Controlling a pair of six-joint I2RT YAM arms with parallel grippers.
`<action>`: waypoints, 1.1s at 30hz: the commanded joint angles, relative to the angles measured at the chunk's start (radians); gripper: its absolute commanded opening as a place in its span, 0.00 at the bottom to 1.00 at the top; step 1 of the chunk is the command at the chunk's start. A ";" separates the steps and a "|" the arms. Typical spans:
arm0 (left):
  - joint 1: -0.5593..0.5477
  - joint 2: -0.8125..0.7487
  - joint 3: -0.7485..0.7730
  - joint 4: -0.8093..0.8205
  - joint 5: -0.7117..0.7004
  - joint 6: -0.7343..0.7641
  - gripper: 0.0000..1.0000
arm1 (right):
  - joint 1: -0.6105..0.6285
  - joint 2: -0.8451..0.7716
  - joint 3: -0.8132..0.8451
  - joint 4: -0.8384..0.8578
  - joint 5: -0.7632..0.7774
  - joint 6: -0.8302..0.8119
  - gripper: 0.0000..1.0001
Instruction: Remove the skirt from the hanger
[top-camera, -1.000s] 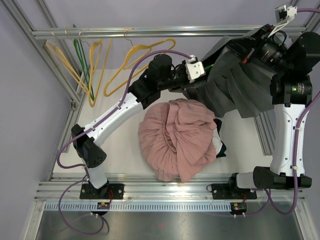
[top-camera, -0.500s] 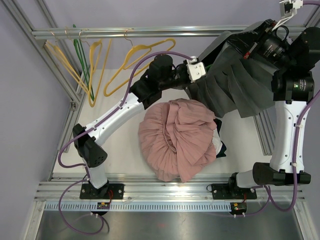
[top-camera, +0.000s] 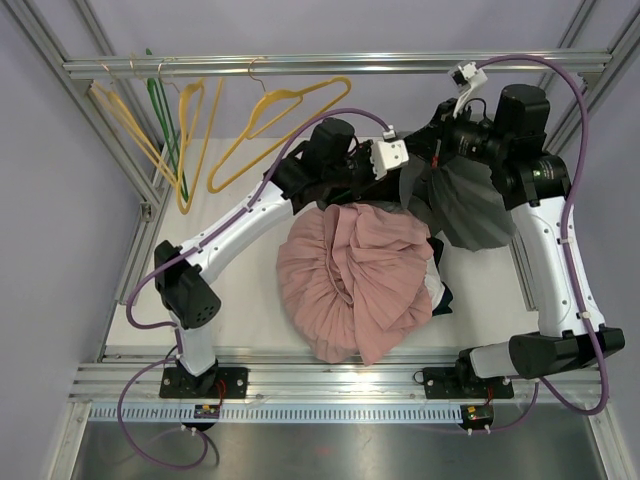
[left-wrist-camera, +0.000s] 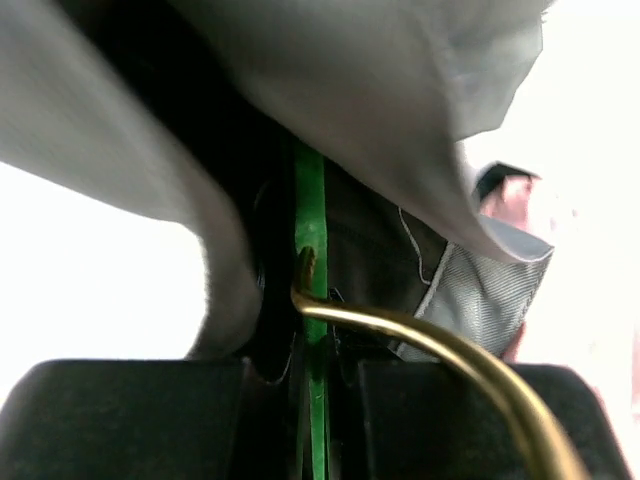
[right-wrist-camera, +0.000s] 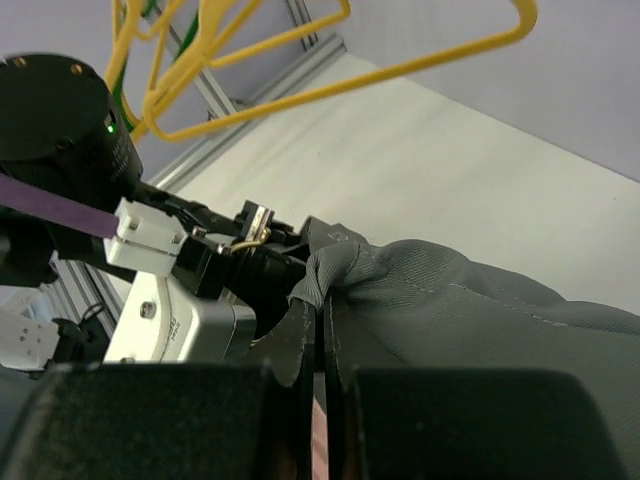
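Observation:
A dark grey pleated skirt (top-camera: 468, 203) hangs bunched between my two grippers above the back of the table. In the left wrist view a thin green hanger (left-wrist-camera: 310, 215) with a brass hook (left-wrist-camera: 420, 335) runs between the jaws, and my left gripper (left-wrist-camera: 318, 385) is shut on it, with grey fabric (left-wrist-camera: 400, 90) draped over it. My right gripper (right-wrist-camera: 321, 330) is shut on a fold of the skirt's edge (right-wrist-camera: 345, 265), right next to the left gripper (right-wrist-camera: 245, 250). From above, the left gripper (top-camera: 405, 170) and the right gripper (top-camera: 428, 160) nearly meet.
A crumpled pink garment (top-camera: 355, 275) lies in a heap on the table below the grippers. Yellow hangers (top-camera: 285, 108) and a green one (top-camera: 163, 125) hang on the rail (top-camera: 300, 65) at the back left. Aluminium frame posts stand on both sides.
My right arm has swung left and down from the back right corner, pulling the grey skirt with it. The skirt was spread wide and is now bunched beside the left gripper, which moved slightly down.

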 joint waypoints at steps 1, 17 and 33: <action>-0.023 0.045 0.051 0.033 -0.024 -0.046 0.00 | 0.123 -0.084 0.001 -0.091 -0.248 -0.046 0.00; 0.006 0.015 0.129 0.166 0.137 -0.212 0.00 | 0.128 -0.010 0.020 -0.352 -0.151 -0.391 0.02; 0.016 -0.013 0.098 0.061 0.162 -0.057 0.00 | 0.101 0.051 0.412 -0.761 0.080 -0.870 0.69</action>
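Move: The right hand pinches the grey skirt's upper edge; the pink skirt on the pile lies roughly 13 cm back, 6 cm left and 38 cm below it. The green hanger's end, in the left fingers, is about 2 cm farther out, 2 cm left and 12 cm below the right hand. From the left hand, the pink skirt is some 15 cm back, 5 cm left and 27 cm down. Right lowers the grey skirt's edge about 5 cm, lets go and draws back; left keeps the green hanger. ##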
